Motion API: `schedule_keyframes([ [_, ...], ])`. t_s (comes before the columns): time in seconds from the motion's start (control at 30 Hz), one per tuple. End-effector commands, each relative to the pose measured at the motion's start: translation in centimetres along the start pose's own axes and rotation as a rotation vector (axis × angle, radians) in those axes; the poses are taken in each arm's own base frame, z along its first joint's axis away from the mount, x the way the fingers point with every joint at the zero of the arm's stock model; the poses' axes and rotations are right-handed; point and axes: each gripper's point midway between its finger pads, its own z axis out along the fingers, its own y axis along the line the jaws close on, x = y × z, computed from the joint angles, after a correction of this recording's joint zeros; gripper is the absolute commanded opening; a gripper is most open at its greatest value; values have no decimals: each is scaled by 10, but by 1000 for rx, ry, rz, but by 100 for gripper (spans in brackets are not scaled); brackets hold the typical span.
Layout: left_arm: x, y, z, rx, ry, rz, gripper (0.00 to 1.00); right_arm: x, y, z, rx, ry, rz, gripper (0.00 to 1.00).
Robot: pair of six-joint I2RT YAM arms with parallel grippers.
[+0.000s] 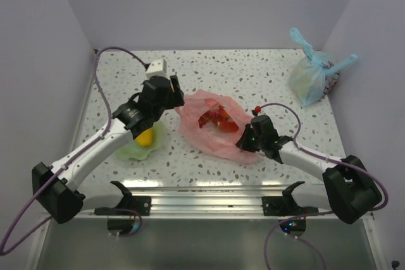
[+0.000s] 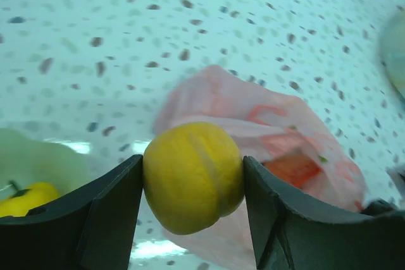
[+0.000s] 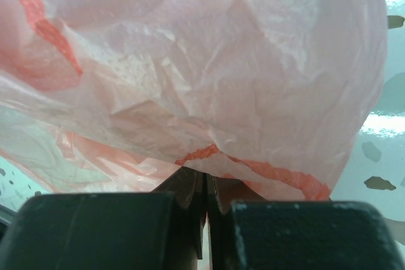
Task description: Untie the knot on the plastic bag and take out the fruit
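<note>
The pink plastic bag [image 1: 215, 132] lies mid-table with its mouth open, and red fruit [image 1: 218, 118] shows inside. No knot shows on it. My left gripper [image 1: 176, 93] hovers at the bag's left edge. In the left wrist view it [image 2: 193, 169] is shut on a round yellow fruit [image 2: 193, 178], above the bag [image 2: 272, 124]. My right gripper [image 1: 243, 138] sits at the bag's near right side. Seen from the right wrist, it [image 3: 207, 175] is shut on a fold of the bag's film [image 3: 202, 61].
A green bowl [image 1: 130, 150] left of the bag holds another yellow fruit [image 1: 145, 137], also seen from the left wrist [image 2: 25, 199]. A tied light blue bag [image 1: 313, 74] stands at the back right. Walls close in the table on three sides.
</note>
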Motion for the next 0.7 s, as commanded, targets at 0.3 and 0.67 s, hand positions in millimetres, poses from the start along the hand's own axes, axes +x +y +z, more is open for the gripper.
schedule_keyframes([
  [0.3,43,235,-26,-493,74,-154,35,-8,4,-10,7,-16,-36,0],
  [0.67,96,278,0,-540,167,-234,65,-10,7,-11,3,-11,-51,0],
])
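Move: The green bowl, where the held yellow-orange fruit is being taken, lies some 22 cm to the left hand's left, about 4 cm back and 22 cm below it. In the bowl sits a yellow pepper, around 19 cm left and 5 cm back from the hand. The pink bag is about 10 cm to the hand's right, level with it and some 20 cm down. From the right hand the bowl is roughly 44 cm left, 4 cm ahead and slightly lower. The yellow-orange fruit, still pinched in the left hand, is carried about 25 cm left, away from the pink bag, first nearly level, then dropping steeply, some 18 cm in all, and slightly back, to low over the bowl beside the pepper. The wrist swings counter-clockwise about 30 degrees while the fingers tip further down; their grip stays unchanged. ##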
